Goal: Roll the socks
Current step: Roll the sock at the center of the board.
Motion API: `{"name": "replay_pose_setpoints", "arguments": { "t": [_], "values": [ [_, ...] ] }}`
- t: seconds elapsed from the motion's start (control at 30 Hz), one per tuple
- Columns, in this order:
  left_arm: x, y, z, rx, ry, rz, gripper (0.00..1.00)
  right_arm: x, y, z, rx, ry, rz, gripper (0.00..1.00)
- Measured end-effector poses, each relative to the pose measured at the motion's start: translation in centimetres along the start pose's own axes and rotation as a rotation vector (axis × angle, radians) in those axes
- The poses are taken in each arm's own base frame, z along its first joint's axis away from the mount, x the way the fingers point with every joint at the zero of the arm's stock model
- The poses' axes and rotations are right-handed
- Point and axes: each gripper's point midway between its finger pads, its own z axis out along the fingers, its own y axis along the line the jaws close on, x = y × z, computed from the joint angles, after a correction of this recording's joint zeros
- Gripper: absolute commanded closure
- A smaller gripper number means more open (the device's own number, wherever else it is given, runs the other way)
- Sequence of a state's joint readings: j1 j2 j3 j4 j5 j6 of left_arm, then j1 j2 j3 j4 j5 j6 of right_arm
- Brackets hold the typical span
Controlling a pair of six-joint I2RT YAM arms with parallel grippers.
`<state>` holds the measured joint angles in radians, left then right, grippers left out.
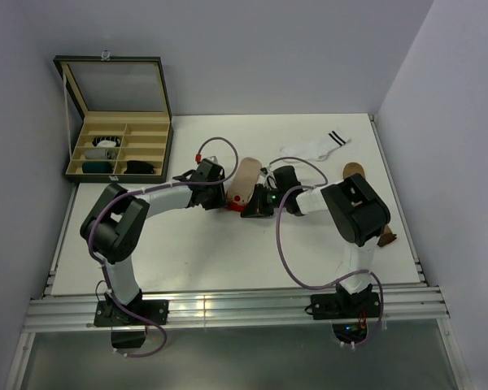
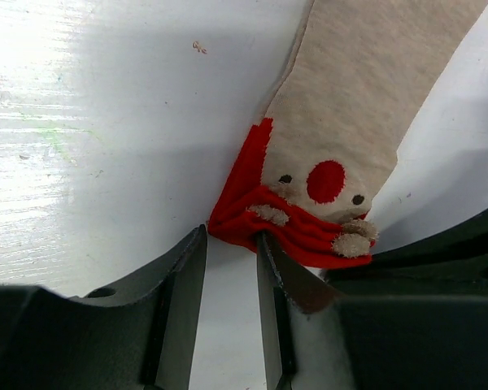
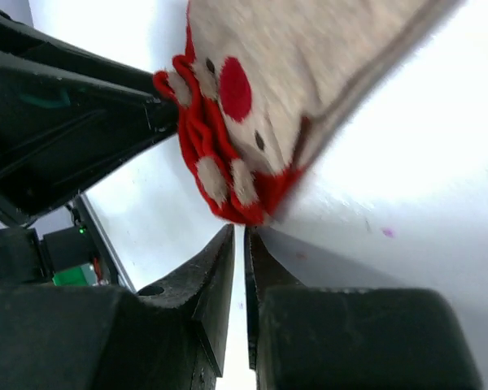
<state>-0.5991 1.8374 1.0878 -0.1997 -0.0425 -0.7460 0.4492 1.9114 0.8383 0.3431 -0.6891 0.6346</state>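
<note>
A beige sock (image 1: 246,175) (image 2: 366,89) (image 3: 309,57) with a bunched red cuff (image 2: 301,236) (image 3: 195,138) lies mid-table, cuff toward the arms. My left gripper (image 1: 222,195) (image 2: 232,236) stands open at the cuff's left end. Bare table shows between its fingers, and one fingertip (image 2: 264,240) touches the red edge. My right gripper (image 1: 256,203) (image 3: 240,231) is at the cuff's other end. Its jaws are closed to a thin slit and pinch the cuff's lower edge at the tips. The sock's body looks slightly raised and blurred in the right wrist view.
A white sock with black stripes (image 1: 321,146) lies at the back right. A brown sock (image 1: 354,171) lies behind the right arm, with another brown piece (image 1: 385,238) near the right edge. An open compartment box (image 1: 69,158) holding rolled socks sits at the back left.
</note>
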Motion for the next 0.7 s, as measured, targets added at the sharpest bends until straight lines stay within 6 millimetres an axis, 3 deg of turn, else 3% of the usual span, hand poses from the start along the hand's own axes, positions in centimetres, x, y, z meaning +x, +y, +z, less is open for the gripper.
{"name": "replay_pose_setpoints", "arguments": {
  "t": [0.1, 0.4, 0.7],
  "values": [
    [0.0, 0.0, 0.0, -0.001, 0.001, 0.001, 0.63, 0.0, -0.2, -0.7, 0.023, -0.007, -0.015, 0.77],
    [-0.2, 0.0, 0.1, -0.010, 0.000, 0.002, 0.63, -2.0, 4.0, -2.9, 0.077, -0.132, -0.291, 0.61],
    [-0.2, 0.0, 0.1, -0.012, 0.002, 0.002, 0.63, -2.8, 1.6, -1.9, 0.176, -0.147, -0.342, 0.61]
  ]
}}
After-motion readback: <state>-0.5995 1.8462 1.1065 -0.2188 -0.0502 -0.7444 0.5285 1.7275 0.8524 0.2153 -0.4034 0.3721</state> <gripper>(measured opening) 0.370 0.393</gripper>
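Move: The rolled red cuff of the sock lies right at the right fingertips, its middle about 2 cm ahead, 2 cm left and 1 cm below them. From the cuff the beige sock leg runs away from the robot, its middle some 10 cm straight ahead of the right hand. The white sock lies about 20 cm ahead and 19 cm right of that hand. From the left hand the cuff's middle is level, about 3 cm right and 1 cm below. The right hand comes up off the right end of the rolled red cuff, rising about 5 cm while its nearly shut fingers spread to a moderate gap, then eases back down some 2 cm and forward nearly 2 cm to hang over that end, the wrist rolling roughly 20 degrees as the fingers swing a little forward. The left hand stays put all the while, its part-open fingers still astride the cuff's left corner and keeping it in place on the board. ##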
